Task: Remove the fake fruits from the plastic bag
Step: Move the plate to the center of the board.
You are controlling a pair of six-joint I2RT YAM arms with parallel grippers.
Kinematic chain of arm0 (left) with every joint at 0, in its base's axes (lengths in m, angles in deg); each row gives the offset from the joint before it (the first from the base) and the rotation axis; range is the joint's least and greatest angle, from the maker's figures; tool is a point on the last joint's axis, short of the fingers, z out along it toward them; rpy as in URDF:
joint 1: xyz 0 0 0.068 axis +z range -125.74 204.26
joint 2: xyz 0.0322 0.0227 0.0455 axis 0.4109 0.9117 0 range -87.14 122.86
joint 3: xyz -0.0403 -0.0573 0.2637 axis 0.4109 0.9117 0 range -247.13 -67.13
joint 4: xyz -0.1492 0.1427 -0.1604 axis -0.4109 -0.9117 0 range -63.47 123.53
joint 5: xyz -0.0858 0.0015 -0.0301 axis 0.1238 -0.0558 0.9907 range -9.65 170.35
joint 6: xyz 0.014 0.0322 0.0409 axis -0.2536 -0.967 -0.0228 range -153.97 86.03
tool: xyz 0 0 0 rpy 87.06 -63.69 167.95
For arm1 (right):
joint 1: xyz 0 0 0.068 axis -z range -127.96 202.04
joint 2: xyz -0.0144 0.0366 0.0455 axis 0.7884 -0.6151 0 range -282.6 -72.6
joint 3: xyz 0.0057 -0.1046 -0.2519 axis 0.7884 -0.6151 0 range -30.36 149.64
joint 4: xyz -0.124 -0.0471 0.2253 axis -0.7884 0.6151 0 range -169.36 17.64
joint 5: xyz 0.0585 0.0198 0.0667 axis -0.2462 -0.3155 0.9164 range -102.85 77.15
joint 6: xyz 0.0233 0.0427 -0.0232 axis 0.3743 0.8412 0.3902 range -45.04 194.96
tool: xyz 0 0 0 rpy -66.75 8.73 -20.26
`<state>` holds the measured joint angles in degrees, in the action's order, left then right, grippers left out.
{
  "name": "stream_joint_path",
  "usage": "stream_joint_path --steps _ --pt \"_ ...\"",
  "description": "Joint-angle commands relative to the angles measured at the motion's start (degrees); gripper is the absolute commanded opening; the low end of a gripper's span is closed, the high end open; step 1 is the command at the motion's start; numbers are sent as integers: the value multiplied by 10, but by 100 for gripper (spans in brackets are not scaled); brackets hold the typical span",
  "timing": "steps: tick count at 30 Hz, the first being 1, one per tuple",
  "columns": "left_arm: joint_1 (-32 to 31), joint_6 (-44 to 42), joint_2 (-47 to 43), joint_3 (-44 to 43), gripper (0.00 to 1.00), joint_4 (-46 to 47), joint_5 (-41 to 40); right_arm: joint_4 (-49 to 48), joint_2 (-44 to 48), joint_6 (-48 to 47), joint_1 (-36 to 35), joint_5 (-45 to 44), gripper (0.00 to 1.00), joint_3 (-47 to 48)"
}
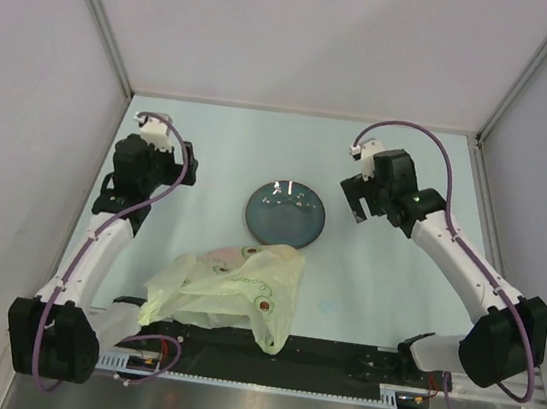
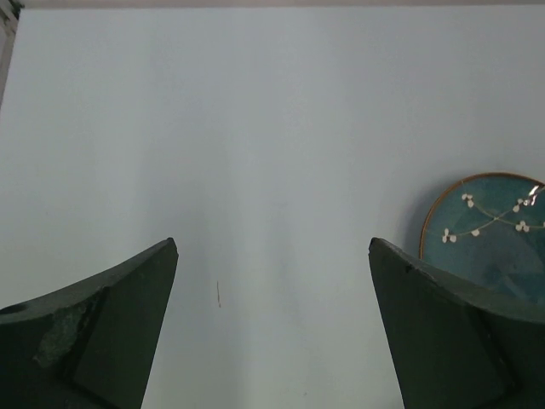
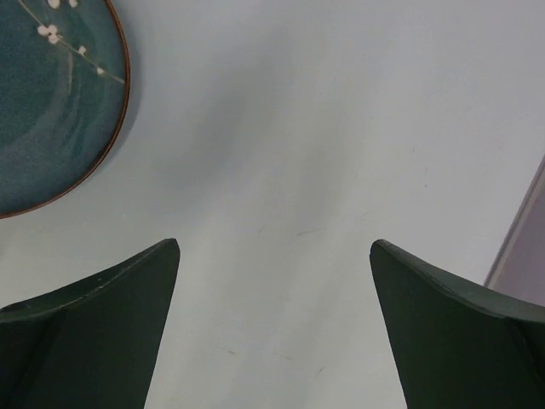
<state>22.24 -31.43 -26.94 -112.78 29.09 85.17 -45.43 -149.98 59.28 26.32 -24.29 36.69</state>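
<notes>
The plastic bag (image 1: 232, 292) lies crumpled on the table near the front edge, pale yellow-green with round printed marks. The fake fruits are hidden inside it; only a faint pink patch (image 1: 220, 255) shows through its upper side. My left gripper (image 1: 186, 163) hangs open over the table, behind and left of the bag, with nothing between its jaws (image 2: 272, 247). My right gripper (image 1: 360, 201) is open and empty too (image 3: 274, 247), up at the right of the plate and far from the bag. Neither wrist view shows the bag.
A dark blue-green plate (image 1: 285, 213) with a white blossom pattern sits just behind the bag, between the two grippers; its rim appears at the right of the left wrist view (image 2: 490, 226) and at the top left of the right wrist view (image 3: 51, 111). White walls enclose the table.
</notes>
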Motion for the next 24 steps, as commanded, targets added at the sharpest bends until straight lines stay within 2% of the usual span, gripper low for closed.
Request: stream_joint_path --steps 1,4,8,10,11,14,24 --pt "-3 15 -20 9 100 -30 0 -38 -23 0 -7 16 100 33" --pt "-3 -4 -33 0 100 -56 0 -43 -38 22 14 118 97 47" --pt "-3 -25 -53 -9 100 -71 10 -61 -111 138 49 241 93 87" --pt "-3 -39 -59 -9 100 -76 21 -84 -140 218 89 299 90 88" --pt "-3 -41 -59 -10 100 -78 23 -92 -173 243 102 363 86 89" --pt "-3 -56 -69 -10 100 -80 24 -133 -210 290 133 452 77 90" --pt "-3 -90 -79 -33 100 -130 31 -183 -328 333 124 482 77 102"
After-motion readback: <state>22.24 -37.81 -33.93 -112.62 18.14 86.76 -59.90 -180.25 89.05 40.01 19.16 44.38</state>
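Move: The plate lies about 9 cm ahead of the right hand, 21 cm to its left and some 17 cm below it. The pale plastic bag is spread out nearer the bases, its middle about 12 cm back and 31 cm left of the right hand, 16 cm below. From the left hand the plate is roughly 8 cm ahead, 25 cm to the right and 20 cm below. Heading for the plate's right-hand rim, the right hand sweeps first left and forward, then mostly down, sinking about 10 cm and ending 8 cm further left. It rolls its left side up by some 45 degrees and tips down as well, swinging the fingers to point left at the plate while they close partway. The left hand, wide open, draws back a little. ##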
